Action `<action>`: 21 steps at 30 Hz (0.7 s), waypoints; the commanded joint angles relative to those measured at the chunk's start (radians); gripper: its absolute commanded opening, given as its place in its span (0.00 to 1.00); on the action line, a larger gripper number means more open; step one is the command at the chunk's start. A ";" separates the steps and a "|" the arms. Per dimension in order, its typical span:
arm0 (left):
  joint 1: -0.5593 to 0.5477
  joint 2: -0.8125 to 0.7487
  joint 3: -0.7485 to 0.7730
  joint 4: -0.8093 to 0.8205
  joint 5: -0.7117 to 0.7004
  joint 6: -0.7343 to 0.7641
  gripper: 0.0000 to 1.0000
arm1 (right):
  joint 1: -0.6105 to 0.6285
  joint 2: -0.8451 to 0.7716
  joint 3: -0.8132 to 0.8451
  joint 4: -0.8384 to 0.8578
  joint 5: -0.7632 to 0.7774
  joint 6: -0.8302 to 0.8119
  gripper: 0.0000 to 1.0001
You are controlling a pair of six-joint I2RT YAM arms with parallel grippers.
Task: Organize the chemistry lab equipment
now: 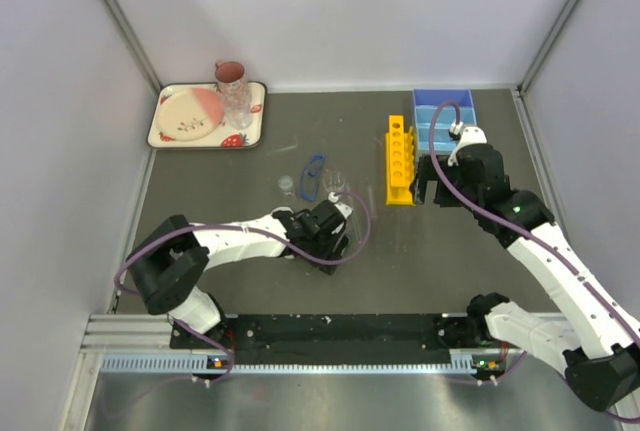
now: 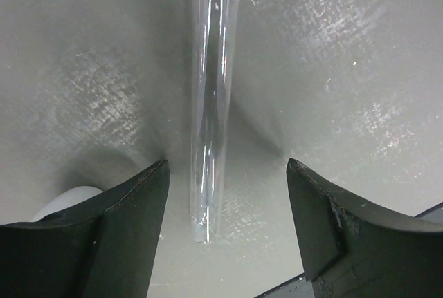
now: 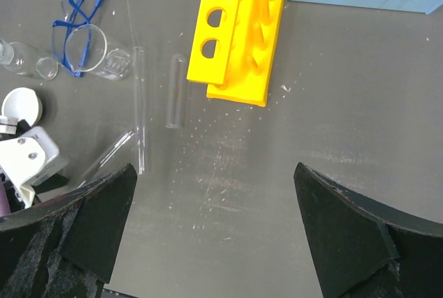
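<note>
My left gripper (image 1: 330, 238) is open low over the table. In the left wrist view its jaws (image 2: 227, 173) straddle a thin glass rod (image 2: 211, 104) that lies flat between them, untouched. A small white round dish (image 2: 69, 198) peeks out beside the left finger. My right gripper (image 1: 430, 191) is open and empty (image 3: 214, 180) above bare table, just right of the front end of the yellow holed rack (image 1: 400, 159) (image 3: 239, 28). The blue divided tray (image 1: 443, 116) stands to the right of the rack. Blue-rimmed goggles (image 3: 79, 14), a small clear beaker (image 3: 104, 52), a white dish (image 3: 22, 104) and more glass rods (image 3: 140, 111) lie to the left.
A cream strawberry-patterned tray (image 1: 255, 116) with a pink-and-cream plate (image 1: 190, 113), a pink mug (image 1: 230, 73) and a clear tumbler (image 1: 237, 103) sits at the back left. Grey walls close in the table on three sides.
</note>
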 commanded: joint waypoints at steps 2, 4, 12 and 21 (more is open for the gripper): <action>-0.003 0.013 -0.016 0.037 -0.015 0.002 0.67 | 0.011 0.006 -0.006 0.041 -0.002 0.003 0.99; -0.006 0.018 -0.019 0.032 -0.038 -0.001 0.63 | 0.011 0.006 -0.009 0.043 -0.002 0.003 0.99; -0.011 0.050 -0.012 -0.003 -0.098 -0.011 0.54 | 0.011 0.002 -0.021 0.056 -0.004 0.009 0.99; -0.021 0.089 0.008 -0.033 -0.153 -0.027 0.48 | 0.011 -0.016 -0.045 0.069 -0.009 0.015 0.99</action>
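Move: The diagonal slim glass tube runs just under my left fingers, near its close end. Its middle is about 3 cm ahead, 2 cm right and 2 cm below my left hand. The small white dish is level ahead with that middle but 6 cm to my left; the long straight tube is some 10 cm ahead and 7 cm right. From my right hand the diagonal tube is about 7 cm back, 18 cm left and 22 cm down. I narrow my left fingers from about three quarters open to half open, one on each side of the slim glass tube, without shutting on it. Meanwhile I ease that hand about 1.5 cm forward and slightly left, with barely any sinking, bringing the tube more nearly midway between the pads as the wrist tilts some 5 degrees. ##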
